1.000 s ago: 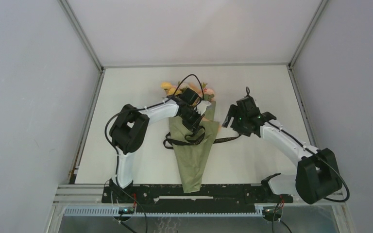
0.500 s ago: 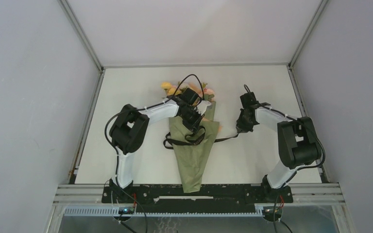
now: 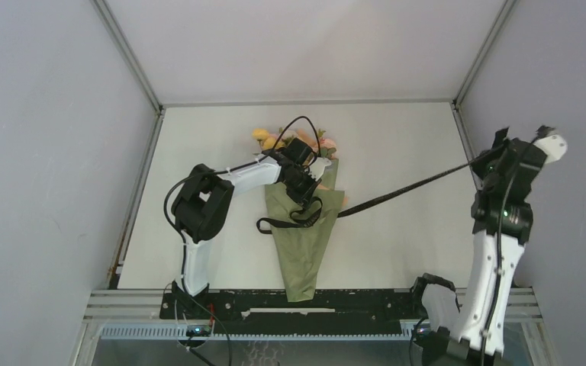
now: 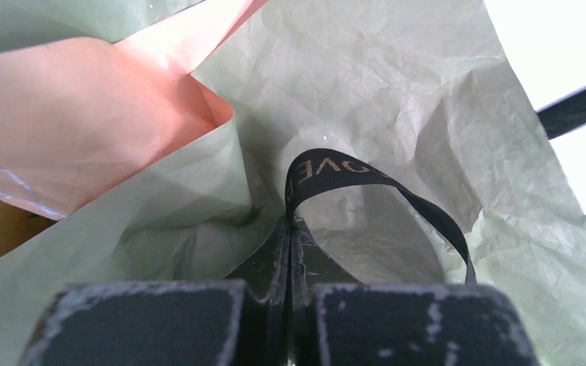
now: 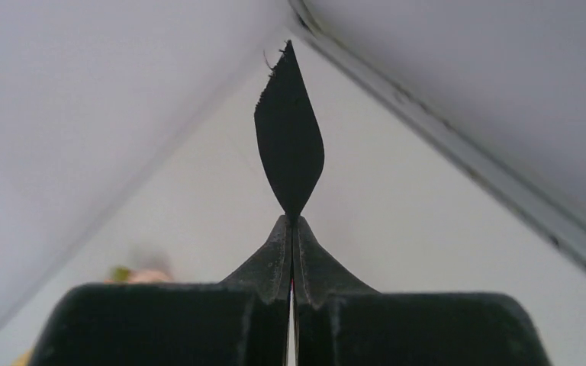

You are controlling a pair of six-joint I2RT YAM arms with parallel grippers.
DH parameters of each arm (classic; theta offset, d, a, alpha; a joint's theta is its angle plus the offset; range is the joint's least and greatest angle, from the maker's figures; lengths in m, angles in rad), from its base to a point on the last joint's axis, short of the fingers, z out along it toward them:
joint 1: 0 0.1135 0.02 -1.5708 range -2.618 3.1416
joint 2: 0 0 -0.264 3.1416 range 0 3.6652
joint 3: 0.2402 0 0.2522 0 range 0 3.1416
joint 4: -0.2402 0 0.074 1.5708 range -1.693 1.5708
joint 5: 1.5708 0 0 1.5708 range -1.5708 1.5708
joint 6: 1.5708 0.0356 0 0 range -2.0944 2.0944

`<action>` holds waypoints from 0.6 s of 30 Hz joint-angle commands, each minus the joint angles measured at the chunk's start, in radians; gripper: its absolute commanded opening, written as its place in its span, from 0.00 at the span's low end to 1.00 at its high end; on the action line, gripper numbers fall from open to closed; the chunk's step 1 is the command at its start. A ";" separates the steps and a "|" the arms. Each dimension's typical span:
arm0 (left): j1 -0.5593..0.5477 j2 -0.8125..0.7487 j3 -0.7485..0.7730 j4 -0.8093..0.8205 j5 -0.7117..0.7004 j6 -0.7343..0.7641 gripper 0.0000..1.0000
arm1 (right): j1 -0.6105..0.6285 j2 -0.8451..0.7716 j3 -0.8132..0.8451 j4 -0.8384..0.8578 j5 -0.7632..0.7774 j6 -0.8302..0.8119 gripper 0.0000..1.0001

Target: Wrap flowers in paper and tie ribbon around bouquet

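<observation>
The bouquet lies in the middle of the table: an olive paper (image 3: pixel 301 248) cone with the flowers (image 3: pixel 263 137) at its far end. A black ribbon (image 3: pixel 408 185) crosses the cone and runs taut up to the right. My left gripper (image 3: pixel 306 197) is shut on a ribbon loop over the cone. In the left wrist view that gripper (image 4: pixel 291 229) pinches the gold-lettered ribbon (image 4: pixel 336 164) against the olive paper (image 4: pixel 397 91), with peach lining (image 4: pixel 84 122) to the left. My right gripper (image 3: pixel 484 162) is raised at the far right. In the right wrist view this gripper (image 5: pixel 291 221) is shut on the ribbon's end (image 5: pixel 290 145).
Grey enclosure walls surround the white table (image 3: pixel 397 252); the right wall edge (image 3: pixel 465 141) is close beside my raised right arm. A metal rail (image 3: pixel 313 301) runs along the near edge. Another ribbon strand (image 3: pixel 271 223) trails left of the cone.
My right gripper closed on the ribbon end beside the bouquet, then swung up and far right, drawing the ribbon taut. The left gripper and bouquet stayed put.
</observation>
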 commanded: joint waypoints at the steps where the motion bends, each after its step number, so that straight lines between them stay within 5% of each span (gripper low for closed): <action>1: 0.002 -0.037 0.008 -0.005 -0.035 0.022 0.00 | 0.038 -0.084 0.157 0.026 -0.125 -0.062 0.00; 6: 0.004 -0.027 0.027 -0.013 -0.029 0.019 0.00 | 0.550 -0.060 0.202 0.291 -0.250 -0.091 0.00; 11: 0.017 -0.026 0.036 -0.012 -0.008 0.011 0.00 | 0.947 0.155 0.033 0.695 -0.581 -0.003 0.00; 18: 0.073 -0.051 0.001 0.018 0.060 -0.032 0.00 | 1.058 0.377 -0.306 1.204 -0.607 0.294 0.00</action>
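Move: The ribbon section pinched in my left gripper lies about 43 cm to the left of my right hand, 2 cm ahead and 25 cm below; my right hand holds the ribbon's long end, drawn out to the right. From that pinch, the slack ribbon loops lie some 5 cm nearer me and 3 cm left, and the flower heads about 19 cm farther out and 3 cm left. For my left hand, the pinch is right between its fingertips. With the ribbon end kept shut in my right fingers, I swing it in a fast high arc, up some 17 cm and about 44 cm to the left, then down again to nearly its starting height, arriving above my left gripper. The right wrist turns roughly 90 degrees counter-clockwise on the way. My left hand stays put, still pinching the ribbon over the paper. ##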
